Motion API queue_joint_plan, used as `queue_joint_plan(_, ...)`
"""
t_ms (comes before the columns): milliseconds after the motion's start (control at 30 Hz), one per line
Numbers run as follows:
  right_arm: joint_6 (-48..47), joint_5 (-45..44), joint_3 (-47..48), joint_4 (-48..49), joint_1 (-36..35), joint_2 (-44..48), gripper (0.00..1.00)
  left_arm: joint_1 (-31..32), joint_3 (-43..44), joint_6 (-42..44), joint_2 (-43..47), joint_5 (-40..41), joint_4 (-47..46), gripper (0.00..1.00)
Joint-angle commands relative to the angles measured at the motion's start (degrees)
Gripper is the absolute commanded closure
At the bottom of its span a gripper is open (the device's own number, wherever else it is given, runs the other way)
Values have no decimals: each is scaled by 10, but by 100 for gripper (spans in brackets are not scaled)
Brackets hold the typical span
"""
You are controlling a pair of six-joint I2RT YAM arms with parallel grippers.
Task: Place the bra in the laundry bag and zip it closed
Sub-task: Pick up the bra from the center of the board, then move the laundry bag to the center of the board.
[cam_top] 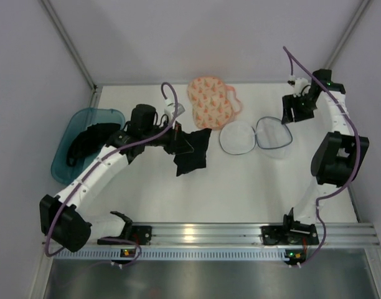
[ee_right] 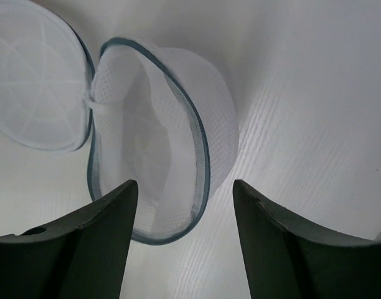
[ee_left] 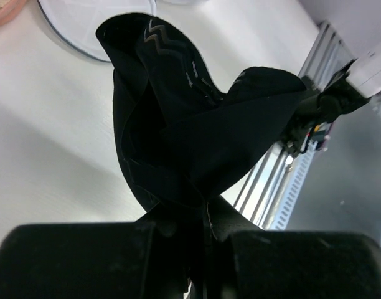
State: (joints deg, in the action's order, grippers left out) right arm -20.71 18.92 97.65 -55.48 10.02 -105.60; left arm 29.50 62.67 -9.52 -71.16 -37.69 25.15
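The black bra (cam_top: 192, 152) hangs crumpled above the table's middle, pinched at one edge by my left gripper (cam_top: 178, 138). In the left wrist view the bra (ee_left: 197, 124) fills the frame above the left gripper (ee_left: 206, 230), whose jaws are shut on the fabric. The peach cloth item (cam_top: 210, 99), printed with triangles and edged in pink, lies at the back centre with no gripper touching it. My right gripper (cam_top: 293, 112) hovers at the back right. In its wrist view the right gripper (ee_right: 184, 187) is open, with nothing held.
The laundry bag, a white mesh two-half case (cam_top: 256, 136) with blue-grey edging, lies open right of the peach cloth item, and its raised half (ee_right: 159, 149) sits just below my right fingers. A teal bin (cam_top: 72, 134) holding dark cloth stands at the left. A metal rail (cam_top: 240, 233) runs along the near edge.
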Motion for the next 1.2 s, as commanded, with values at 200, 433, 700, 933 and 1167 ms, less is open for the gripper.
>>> queue_joint_plan(200, -57, -26, -4, -13, -18, -60, 53, -126, -4, -133, 41, -135, -84, 100)
queue_joint_plan(433, -78, -18, -37, -7, -91, -62, 96, -144, -36, -145, 73, -138, -87, 100)
queue_joint_plan(700, -56, 25, -146, 19, -221, 32, 100, -144, -120, -193, 134, -164, -131, 100)
queue_joint_plan(933, 5, 104, -179, 9, -287, 109, 100, -144, -177, -228, 155, -199, -139, 100)
queue_joint_plan(1167, -23, 95, -241, -19, -293, 192, 100, -142, -238, -322, 176, -208, -273, 100)
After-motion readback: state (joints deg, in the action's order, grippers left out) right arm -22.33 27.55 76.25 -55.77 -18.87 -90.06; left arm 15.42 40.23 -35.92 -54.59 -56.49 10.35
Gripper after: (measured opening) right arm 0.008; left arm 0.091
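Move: The laundry bag stands open below my right hand, its middle about 6 cm left, 4 cm back and 8 cm down, with the right rim almost between my fingers. Its round lid lies some 20 cm left and level with me, the patterned pouch about 32 cm left and 13 cm ahead, both roughly 11 cm down. My left hand, already holding the bra, has the bag some 31 cm right, 14 cm ahead and 14 cm below. I sink my open right hand about 7 cm onto the bag's right rim, pinch it shut between the fingertips, and pull the bag left and back, the hand turning some 30 degrees counter-clockwise and rising again towards the end. My left hand keeps the bra, lifting forward-left a few centimetres, then drawing back about 7 cm and sinking again as the wrist rolls. ##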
